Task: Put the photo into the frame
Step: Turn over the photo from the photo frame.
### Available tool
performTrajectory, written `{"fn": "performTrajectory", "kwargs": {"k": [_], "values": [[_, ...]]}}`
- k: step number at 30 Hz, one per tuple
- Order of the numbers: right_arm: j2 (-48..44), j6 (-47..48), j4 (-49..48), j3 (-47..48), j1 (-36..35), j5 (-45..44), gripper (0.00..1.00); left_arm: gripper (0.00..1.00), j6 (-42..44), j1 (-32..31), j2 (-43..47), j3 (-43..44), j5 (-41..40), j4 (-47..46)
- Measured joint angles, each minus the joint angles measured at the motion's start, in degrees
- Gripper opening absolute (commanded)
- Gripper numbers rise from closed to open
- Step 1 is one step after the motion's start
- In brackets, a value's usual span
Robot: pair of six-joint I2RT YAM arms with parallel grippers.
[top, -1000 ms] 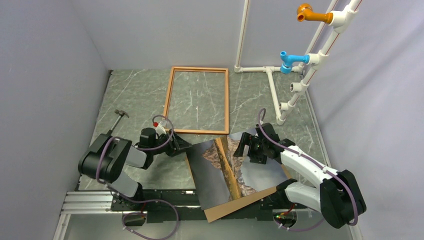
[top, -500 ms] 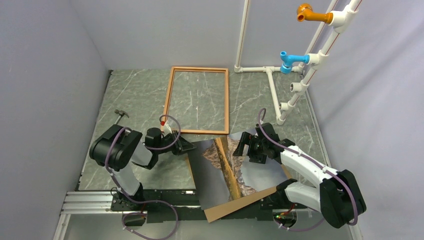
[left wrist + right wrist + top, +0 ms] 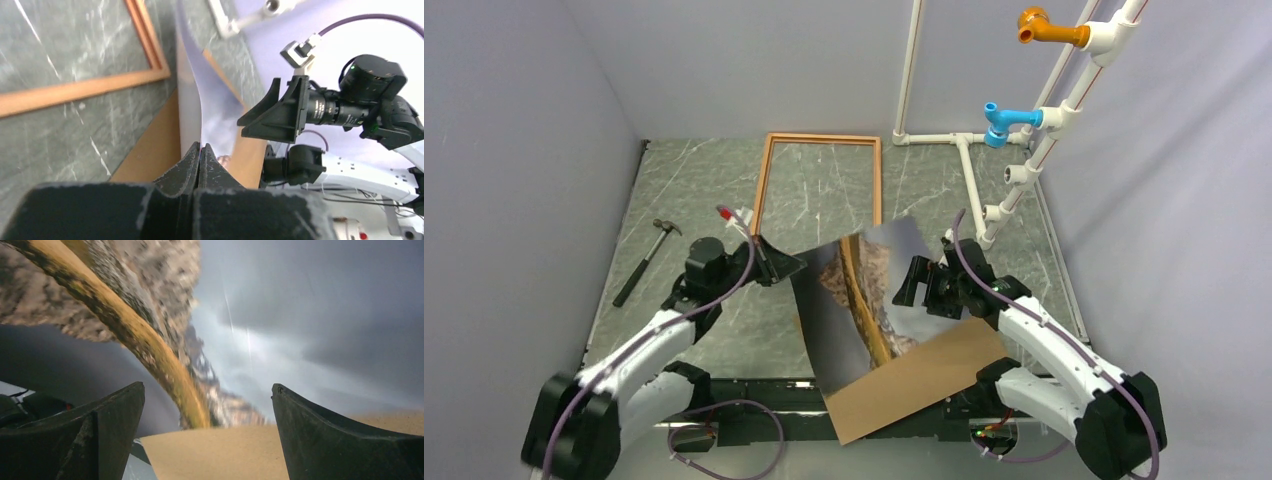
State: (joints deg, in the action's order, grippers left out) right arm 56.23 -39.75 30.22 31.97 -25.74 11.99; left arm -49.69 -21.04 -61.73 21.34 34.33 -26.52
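Note:
The photo [image 3: 864, 290], a mountain-and-lake print, stands tilted up off the brown backing board [image 3: 914, 385]. My left gripper [image 3: 790, 268] is shut on the photo's left edge. In the left wrist view the print [image 3: 189, 100] runs edge-on out of the pinched fingertips [image 3: 200, 148]. The frame [image 3: 762, 190], of reddish-brown moulding, lies flat behind the photo and shows again in the left wrist view [image 3: 75, 90]. My right gripper [image 3: 912, 285] hangs open at the photo's right side. Between its fingers [image 3: 115, 415] I see the picture face [image 3: 300, 315] and the board [image 3: 225, 450], with nothing gripped.
A hammer [image 3: 646, 258] lies at the left of the marbled table. A white pipe rack [image 3: 972, 185] with a blue fitting [image 3: 999, 122] and an orange one [image 3: 1034, 25] stands at the back right. Grey walls close in both sides.
My left gripper shut on the photo's left edge and raised it away from the backing board, uncovering more of the board. The left arm rose. The right gripper stayed open.

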Motion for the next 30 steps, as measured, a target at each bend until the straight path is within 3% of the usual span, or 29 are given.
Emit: {"fn": "performTrajectory", "kwargs": {"k": [7,13,20,30], "values": [[-3.5,1.03,1.22,4.98,0.0,0.37,1.0,0.0,7.39,-0.07,25.86,11.61,-15.13,28.44],[-3.58,0.94,1.42,5.49,0.0,2.16,1.0,0.0,14.71,-0.2,35.8,23.82,-20.72,41.77],[-4.37,0.7,1.46,5.9,0.0,3.37,1.0,0.0,19.45,-2.95,31.8,28.61,-16.04,45.4],[-6.86,-0.61,1.25,6.25,0.81,5.14,1.0,0.05,24.79,-23.41,13.88,29.35,-16.98,44.48]]}}
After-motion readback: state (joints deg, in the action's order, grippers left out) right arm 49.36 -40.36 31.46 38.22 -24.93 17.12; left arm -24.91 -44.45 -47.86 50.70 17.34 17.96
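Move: The left fingers already pinch the left part of the photo, about 12 cm above the backing board; the board's middle is some 20 cm to the right and 12 cm back. The photo's middle hangs about 14 cm right and 4 cm back, 7 cm lower. The frame's middle is roughly 22 cm ahead and 3 cm right. From the open right hand, the board's middle is about 10 cm back, 3 cm left and 5 cm below. Keeping the photo pinched, the left hand whips it up about 20 cm off the backing board, drifting left and back with the fingers tipping up some 30 degrees, then swings right about 12 cm while sinking about 8 cm and turning clockwise. The right hand, fingers wide open, rises some 7 cm clear over the board. ##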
